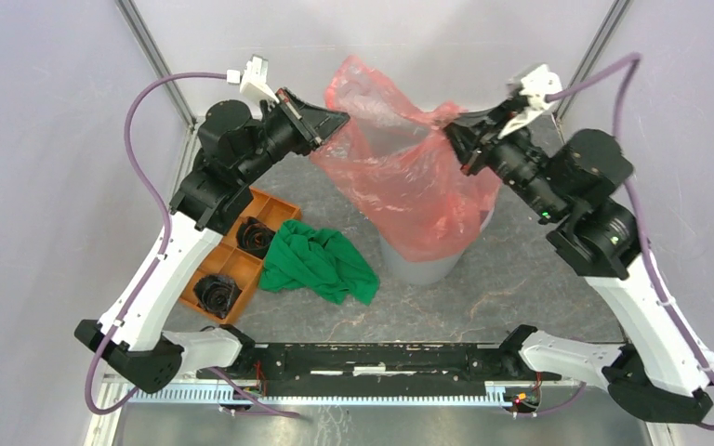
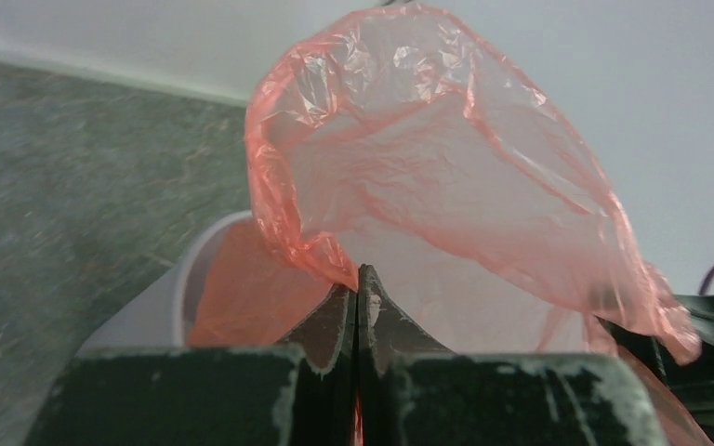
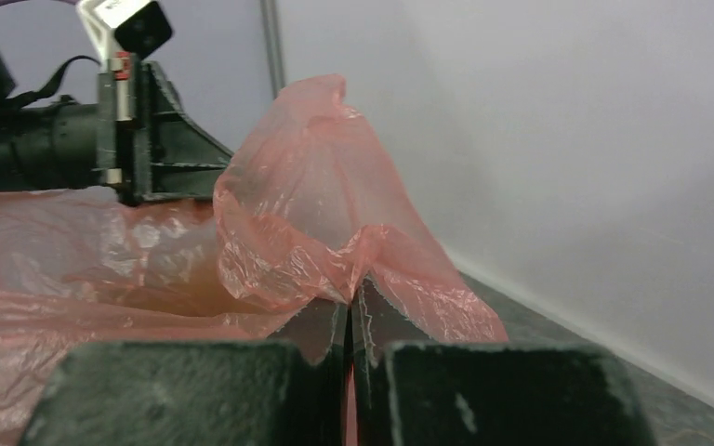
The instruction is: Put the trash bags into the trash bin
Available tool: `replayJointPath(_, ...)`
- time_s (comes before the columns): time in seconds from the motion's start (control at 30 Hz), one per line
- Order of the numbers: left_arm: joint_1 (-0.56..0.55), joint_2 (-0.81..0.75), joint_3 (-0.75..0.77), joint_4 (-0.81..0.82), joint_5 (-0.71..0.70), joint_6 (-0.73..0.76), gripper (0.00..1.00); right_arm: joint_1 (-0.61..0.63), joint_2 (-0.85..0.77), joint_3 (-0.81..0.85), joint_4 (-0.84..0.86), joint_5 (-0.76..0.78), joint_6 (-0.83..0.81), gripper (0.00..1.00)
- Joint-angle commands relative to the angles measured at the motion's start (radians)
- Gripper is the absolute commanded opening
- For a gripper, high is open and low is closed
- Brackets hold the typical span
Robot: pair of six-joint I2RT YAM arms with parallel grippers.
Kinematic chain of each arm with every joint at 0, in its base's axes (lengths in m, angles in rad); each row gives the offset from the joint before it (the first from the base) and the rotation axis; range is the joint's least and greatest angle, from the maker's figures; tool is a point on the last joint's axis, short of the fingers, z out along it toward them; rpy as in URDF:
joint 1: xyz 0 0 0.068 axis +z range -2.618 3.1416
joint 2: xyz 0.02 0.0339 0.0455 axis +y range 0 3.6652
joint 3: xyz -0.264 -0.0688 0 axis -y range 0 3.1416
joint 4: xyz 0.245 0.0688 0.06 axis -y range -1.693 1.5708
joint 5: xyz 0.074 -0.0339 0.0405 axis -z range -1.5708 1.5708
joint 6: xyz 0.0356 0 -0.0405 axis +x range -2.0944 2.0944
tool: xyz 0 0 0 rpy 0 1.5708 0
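Observation:
A red-pink translucent trash bag (image 1: 400,163) hangs stretched between my two grippers above the grey-white trash bin (image 1: 420,268); its lower part drapes over and into the bin, hiding most of the rim. My left gripper (image 1: 341,119) is shut on the bag's left edge. My right gripper (image 1: 450,130) is shut on its right edge. In the left wrist view the jaws (image 2: 357,274) pinch the film, with the bag (image 2: 428,167) ballooning open ahead and the bin's rim (image 2: 191,269) below left. In the right wrist view the jaws (image 3: 350,290) pinch the bag (image 3: 307,223).
A green cloth (image 1: 318,262) lies left of the bin. An orange compartment tray (image 1: 232,258) with black rolls (image 1: 255,235) sits under the left arm. Grey walls and metal frame posts stand close behind the bag.

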Motion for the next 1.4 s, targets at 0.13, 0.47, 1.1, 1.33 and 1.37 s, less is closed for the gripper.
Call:
replayJointPath(0.13, 0.026, -0.028, -0.121, 0.019, 0.08, 0.035, 0.02, -0.001, 0.04, -0.14, 0.064, -0.038, 0.034, 0.1)
replayJointPath(0.47, 0.026, 0.055, -0.093, 0.116, 0.144, -0.011, 0.02, 0.0, 0.06, -0.11, -0.028, 0.074, -0.022, 0.22)
replayJointPath(1.1, 0.128, 0.199, -0.036, 0.21, 0.139, -0.044, 0.02, -0.003, 0.025, -0.065, -0.167, 0.284, -0.098, 0.76)
replayJointPath(1.33, 0.15, 0.19, -0.054, 0.215, 0.154, -0.029, 0.02, -0.002, -0.101, -0.012, -0.293, 0.206, -0.061, 0.98)
replayJointPath(1.37, 0.15, 0.189, -0.056, 0.217, 0.157, -0.029, 0.02, -0.001, -0.118, -0.017, -0.309, 0.203, -0.061, 0.98)
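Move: The trash bin stands about 15 cm to the right of the left gripper, level with it in reach, its middle some 35 cm below. From the right gripper, it is about 6 cm ahead, straight in line sideways and some 40 cm below. Both grippers already pinch the red trash bag, which hangs over the bin. From the left gripper, the green cloth lies some 8 cm left and 2 cm back, roughly 46 cm down. Drop the right gripper about 12 cm towards the trash bin, easing forward and left with its tips tilting down; then lift a little, swing right and forward, open wide to let go of the bag, and draw back up. Keep the left gripper shut on the bag while lowering it about 6 cm, then push it some 9 cm forward. ##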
